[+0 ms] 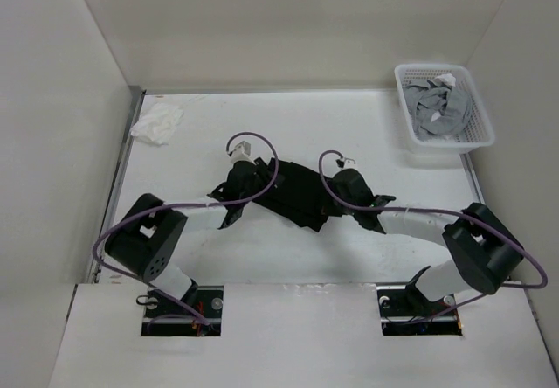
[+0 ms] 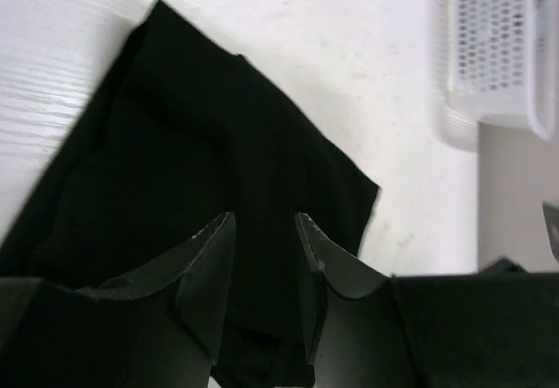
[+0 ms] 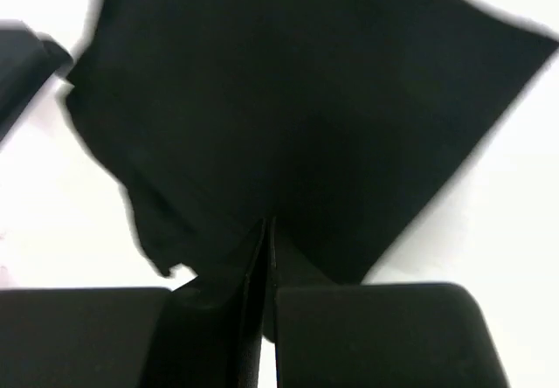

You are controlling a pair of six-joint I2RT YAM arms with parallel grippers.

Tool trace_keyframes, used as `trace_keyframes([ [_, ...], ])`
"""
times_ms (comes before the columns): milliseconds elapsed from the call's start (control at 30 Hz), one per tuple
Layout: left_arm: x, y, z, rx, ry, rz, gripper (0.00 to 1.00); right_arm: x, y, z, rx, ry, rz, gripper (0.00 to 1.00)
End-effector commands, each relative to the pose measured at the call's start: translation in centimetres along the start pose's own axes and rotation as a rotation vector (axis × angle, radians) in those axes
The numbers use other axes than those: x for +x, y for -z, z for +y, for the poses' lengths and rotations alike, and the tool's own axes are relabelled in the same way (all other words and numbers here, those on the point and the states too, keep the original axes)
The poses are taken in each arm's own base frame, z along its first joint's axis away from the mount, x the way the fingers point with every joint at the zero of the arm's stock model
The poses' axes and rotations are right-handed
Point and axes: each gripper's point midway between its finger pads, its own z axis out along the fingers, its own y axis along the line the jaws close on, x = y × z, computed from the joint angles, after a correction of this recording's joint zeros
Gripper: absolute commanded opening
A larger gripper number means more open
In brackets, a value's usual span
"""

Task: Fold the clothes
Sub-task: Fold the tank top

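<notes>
The black clothes (image 1: 301, 194) lie rumpled in the middle of the white table, between my two arms. My left gripper (image 1: 243, 178) hangs over their left end. In the left wrist view its jaws stand apart (image 2: 265, 220) with a fold of the clothes (image 2: 201, 143) between and under them. My right gripper (image 1: 349, 187) is at the right end. In the right wrist view its fingers are pressed together (image 3: 265, 222) on the near edge of the clothes (image 3: 297, 100), which spread away from the tips.
A white basket (image 1: 479, 108) holding grey garments (image 1: 437, 108) stands at the back right, also seen in the left wrist view (image 2: 498, 47). A small white rumpled cloth (image 1: 157, 123) lies at the back left. White walls enclose the table.
</notes>
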Motion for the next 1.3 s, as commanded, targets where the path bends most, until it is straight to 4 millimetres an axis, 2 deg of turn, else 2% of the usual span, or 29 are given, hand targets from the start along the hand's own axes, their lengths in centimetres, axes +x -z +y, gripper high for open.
trace_keyframes([
  [0, -1.4, -1.8, 0.8, -0.008, 0.011, -0.048, 0.31, -2.3, -0.3, 1.6, -0.101, -0.114, -0.105, 0.08],
  [67, -0.5, -2.6, 3.8, -0.078, 0.039, -0.019, 0.31, -1.1, -1.0, 0.0, -0.068, -0.155, -0.083, 0.08],
  [133, 0.2, -2.4, 6.1, -0.121, 0.086, 0.003, 0.3, 0.1, -1.4, -1.5, -0.037, -0.181, -0.061, 0.08],
  [233, 0.3, -1.3, 7.3, -0.122, 0.113, -0.009, 0.3, 0.7, -1.3, -3.1, 0.002, -0.189, -0.059, 0.08],
  [300, 0.0, 0.0, 7.2, -0.107, 0.117, -0.022, 0.3, 0.1, -0.7, -3.4, 0.006, -0.189, -0.087, 0.08],
  [433, -2.3, 3.3, 5.4, -0.039, 0.115, -0.106, 0.36, -2.8, 1.7, -1.9, -0.04, -0.141, -0.177, 0.17],
  [600, -5.1, 7.6, 3.2, -0.008, 0.073, -0.213, 0.46, -7.7, 5.8, 1.3, -0.129, -0.06, -0.308, 0.4],
  [667, -5.8, 8.8, 2.8, -0.023, 0.014, -0.236, 0.49, -9.4, 7.3, 1.6, -0.141, -0.04, -0.376, 0.46],
  [733, -6.9, 10.1, 3.1, -0.061, -0.049, -0.279, 0.54, -10.7, 8.3, 1.0, -0.122, -0.035, -0.435, 0.5],
  [867, -9.2, 12.4, 4.9, -0.184, -0.131, -0.346, 0.6, -12.4, 9.8, -2.2, -0.039, -0.085, -0.572, 0.6],
  [967, -10.6, 13.7, 6.6, -0.266, -0.114, -0.374, 0.63, -12.2, 10.2, -4.8, 0.017, -0.178, -0.665, 0.69],
  [1067, -11.5, 14.7, 8.9, -0.345, -0.073, -0.388, 0.64, -11.8, 10.3, -6.9, 0.058, -0.213, -0.726, 0.73],
  [1267, -11.6, 15.3, 13.0, -0.424, 0.022, -0.394, 0.64, -11.8, 10.5, -8.2, 0.074, -0.253, -0.749, 0.76],
])
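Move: The folded tank top's middle lies about 5 cm to the right of the half-open left gripper, 3 cm back and 6 cm below. From the shut right gripper it is roughly 10 cm left, 3 cm ahead and 4 cm lower. Well clear are the white cloth, some 40 cm left and 22 cm ahead of the left gripper, and the basket, about 40 cm right and 32 cm ahead of the right one, near its height. Dip both grippers towards the tank top, the left about 6 cm and the right half as far, then lift them clear and draw them apart: the left some 20 cm leftward, turning counter-clockwise, the right to its right, turning clockwise with its fingers tipping up. Open both as they rise, the right from shut to wide, and let each sink a little at the end. ##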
